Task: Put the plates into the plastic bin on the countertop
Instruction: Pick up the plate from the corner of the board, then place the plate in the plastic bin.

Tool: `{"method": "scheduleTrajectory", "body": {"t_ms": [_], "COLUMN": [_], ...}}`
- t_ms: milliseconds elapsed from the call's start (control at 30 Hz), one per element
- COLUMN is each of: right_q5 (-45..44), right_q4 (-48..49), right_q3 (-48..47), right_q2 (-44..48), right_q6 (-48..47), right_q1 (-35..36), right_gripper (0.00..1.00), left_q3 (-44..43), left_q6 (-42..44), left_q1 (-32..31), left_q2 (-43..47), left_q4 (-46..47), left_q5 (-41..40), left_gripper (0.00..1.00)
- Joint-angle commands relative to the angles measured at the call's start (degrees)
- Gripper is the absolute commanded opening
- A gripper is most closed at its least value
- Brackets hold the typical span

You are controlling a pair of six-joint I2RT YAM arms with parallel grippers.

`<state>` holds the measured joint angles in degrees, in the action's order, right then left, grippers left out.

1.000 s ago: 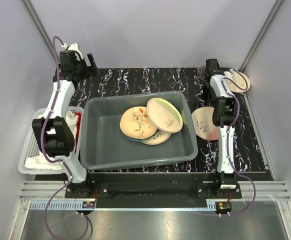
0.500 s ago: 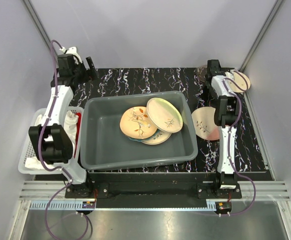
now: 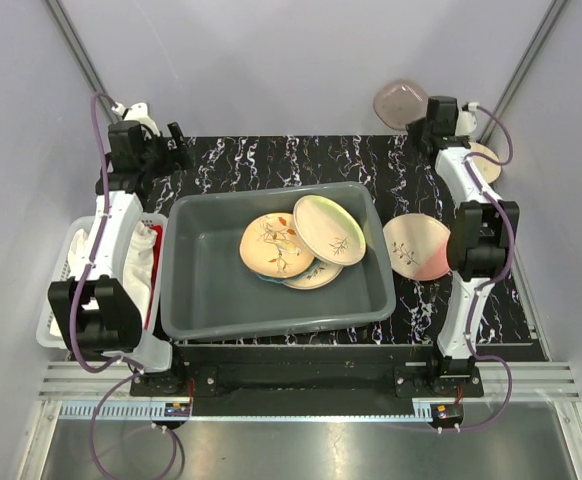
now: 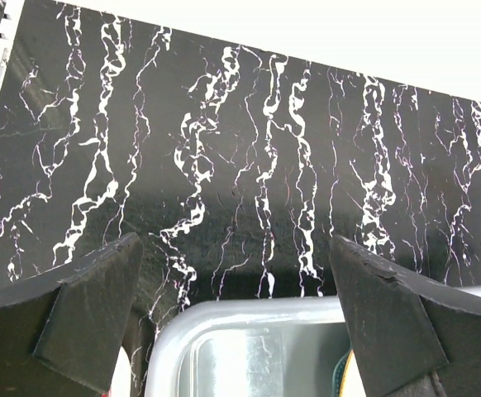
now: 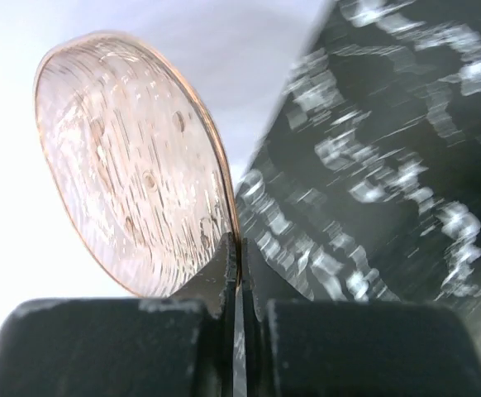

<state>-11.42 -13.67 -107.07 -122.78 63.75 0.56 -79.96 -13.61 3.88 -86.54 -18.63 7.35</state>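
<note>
The grey plastic bin [image 3: 199,280] sits mid-countertop [image 3: 271,165] holding three plates, two peach with leaf sprigs [image 3: 274,245] [image 3: 329,229] and one beneath [image 3: 317,276]. My right gripper [image 3: 423,118] [image 5: 239,248] is shut on the rim of a pinkish plate [image 3: 401,102] [image 5: 133,165], held on edge above the back right corner. Another peach plate [image 3: 418,247] lies right of the bin, and a cream one [image 3: 486,160] lies at the far right. My left gripper [image 3: 174,142] [image 4: 234,248] hangs open and empty over the bin's back left corner [image 4: 249,318].
A white mesh basket [image 3: 59,300] with cloth [image 3: 143,248] stands left of the bin, at the countertop's left end. Grey walls close in at the back and both sides. The bin tilts slightly, its front rim near the table's near edge.
My right gripper has shut on the pinkish plate and raised it from the back right of the countertop up against the back wall. The left arm has drawn back and up a little.
</note>
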Motion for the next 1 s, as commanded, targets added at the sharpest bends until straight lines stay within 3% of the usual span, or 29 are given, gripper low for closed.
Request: {"method": "scheduleTrajectory", "body": {"t_ms": [0,167,433,600,967], "right_q5": [11.1,27.2,43.1,44.7,40.0], "right_q4": [5.7,2.3,-17.8,-36.0,-52.2], "right_q3": [2.8,1.5,-3.0,-9.5,-11.5], "right_q2": [8.2,10.9,13.8,13.0,12.8], "right_q6": [-12.6,-25.4,-39.9,-47.3,-52.8], "right_q1": [3.8,7.8,17.7,23.2,32.9], "right_gripper": [0.00,0.00,0.00,0.00,0.00], "left_q3": [1.7,3.0,5.4,6.8,9.6], "left_q6": [-0.8,-2.2,-3.4,-3.1,-1.7], "left_q1": [0.2,0.3,-0.7,-2.4,-6.3], "left_q2": [3.5,4.2,5.9,7.1,9.5], "left_q4": [4.4,5.9,6.9,6.9,6.5], "left_q5": [1.3,2.4,3.1,2.7,1.4], "left_gripper": [0.99,0.99,0.99,0.99,0.99]}}
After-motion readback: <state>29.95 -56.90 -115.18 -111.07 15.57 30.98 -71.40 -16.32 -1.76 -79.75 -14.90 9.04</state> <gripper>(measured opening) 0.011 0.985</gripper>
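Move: The right hand already holds the clear plate by its edge, well above the counter's far right part. The middle of the plastic bin lies about 36 cm to its left, 34 cm back and 11 cm lower; in it, the floral plate is 31 cm back and 36 cm left, the green-rimmed plate 28 cm back and 24 cm left. The pink plate lies 28 cm back and 3 cm left. From the left hand, the bin's middle is some 19 cm back and 23 cm right. Keeping its pinch on the rim of the clear plate, the right hand climbs some 7 cm as it sets off left, then sweeps on in an arc to the left and back, about 30 cm each way in all, passing over the bin's far right part while the wrist turns roughly 90 degrees counter-clockwise, so that the plate sticks out leftward above the bin. The empty left hand, fingers still wide open, drifts about 5 cm right and 3 cm back near the bin's far left corner, turning only slightly. ##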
